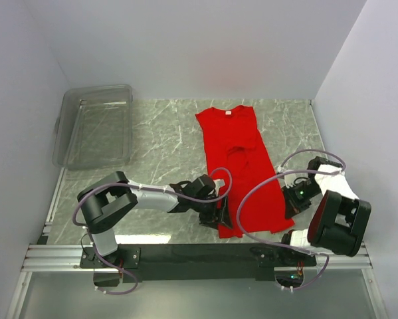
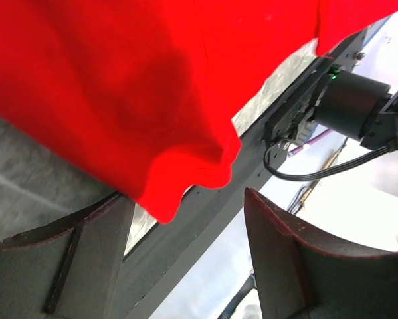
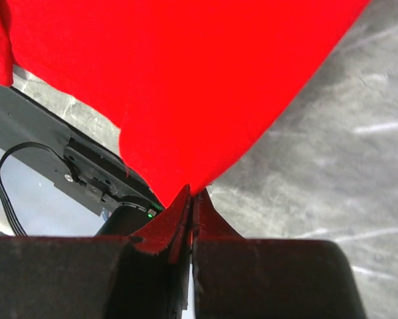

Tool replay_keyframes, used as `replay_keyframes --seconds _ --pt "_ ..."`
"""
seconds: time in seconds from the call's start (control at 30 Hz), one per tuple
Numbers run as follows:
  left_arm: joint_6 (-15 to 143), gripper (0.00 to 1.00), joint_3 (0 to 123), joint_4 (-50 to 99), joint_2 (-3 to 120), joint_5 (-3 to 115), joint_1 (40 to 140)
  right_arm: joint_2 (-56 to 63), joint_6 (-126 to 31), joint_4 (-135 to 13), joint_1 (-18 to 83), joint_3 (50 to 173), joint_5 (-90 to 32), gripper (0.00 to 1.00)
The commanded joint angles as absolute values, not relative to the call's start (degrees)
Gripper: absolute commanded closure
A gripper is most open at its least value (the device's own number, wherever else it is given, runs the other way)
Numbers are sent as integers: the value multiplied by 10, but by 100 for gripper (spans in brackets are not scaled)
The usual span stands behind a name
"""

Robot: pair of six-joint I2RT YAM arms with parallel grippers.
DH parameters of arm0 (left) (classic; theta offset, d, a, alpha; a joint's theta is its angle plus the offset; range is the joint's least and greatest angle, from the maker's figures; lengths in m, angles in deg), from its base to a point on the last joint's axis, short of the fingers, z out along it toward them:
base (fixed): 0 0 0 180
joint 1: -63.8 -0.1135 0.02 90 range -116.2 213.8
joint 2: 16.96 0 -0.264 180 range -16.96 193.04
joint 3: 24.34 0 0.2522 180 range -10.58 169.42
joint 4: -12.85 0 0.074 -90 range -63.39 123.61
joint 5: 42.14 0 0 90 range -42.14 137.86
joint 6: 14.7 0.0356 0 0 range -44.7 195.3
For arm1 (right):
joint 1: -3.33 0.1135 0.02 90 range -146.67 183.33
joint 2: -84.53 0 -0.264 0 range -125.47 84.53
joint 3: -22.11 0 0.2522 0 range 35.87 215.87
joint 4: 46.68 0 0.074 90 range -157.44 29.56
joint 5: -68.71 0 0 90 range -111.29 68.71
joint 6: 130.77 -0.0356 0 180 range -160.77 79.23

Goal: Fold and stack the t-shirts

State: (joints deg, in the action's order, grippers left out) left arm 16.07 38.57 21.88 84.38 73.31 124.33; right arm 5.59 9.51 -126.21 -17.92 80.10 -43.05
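Observation:
A bright red t-shirt (image 1: 242, 166) lies folded into a long strip on the marble table, collar and white neck label (image 1: 228, 112) at the far end. My left gripper (image 1: 220, 216) is at the shirt's near left corner. Its jaws stand open in the left wrist view (image 2: 185, 199), and the wavy hem corner (image 2: 162, 199) hangs just beyond the left finger (image 2: 86, 252). My right gripper (image 1: 292, 203) is at the near right corner. In the right wrist view its jaws (image 3: 193, 191) are pressed together on the tip of the red cloth (image 3: 185, 80).
A clear plastic bin (image 1: 96, 126) stands at the far left of the table. The black mounting rail (image 1: 199, 252) runs along the near edge just below the shirt's hem. White walls close in the left, back and right sides.

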Motion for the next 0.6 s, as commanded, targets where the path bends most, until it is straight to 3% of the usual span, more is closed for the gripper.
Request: replay_keyframes --seconds 0.0,0.07,0.17,0.27,0.57 --pt "187 27 366 291 833 688 1252 87 80 -1294 -178 798 -409 98" --pt "191 26 371 302 827 679 1252 75 63 -1281 -178 799 -411 89" --pt "203 26 385 328 808 659 1252 65 58 -1274 -178 806 -410 55" --pt "215 25 392 351 781 636 1252 81 71 -1270 -179 825 -403 40" --pt "217 26 343 322 742 667 1269 225 275 -1196 -182 802 -397 31"
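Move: The right hand's shut fingers still hold the t-shirt's near right corner, at the hand point or some 1 cm below it. From there the near left corner lies about 26 cm left and 5 cm back, and the shirt's middle about 20 cm ahead and 18 cm left, both some 3 cm lower. The open left hand hovers over the near left corner, which is about 4 cm back and 3 cm below; the right corner lies some 25 cm to its right, roughly 1 cm ahead and 1 cm lower. The right hand stays almost in place while its fingers open wide and let go of the near right corner, then it goes clear of the shirt, forward, to the right and up, some 3 cm each way, the fingertips swinging about 20 degrees forward and to the right. Meanwhile the left hand, open throughout, draws about 4 cm to the left away from the near left corner at almost the same height, tilting slightly, until its fingers stand off the shirt's left edge. ##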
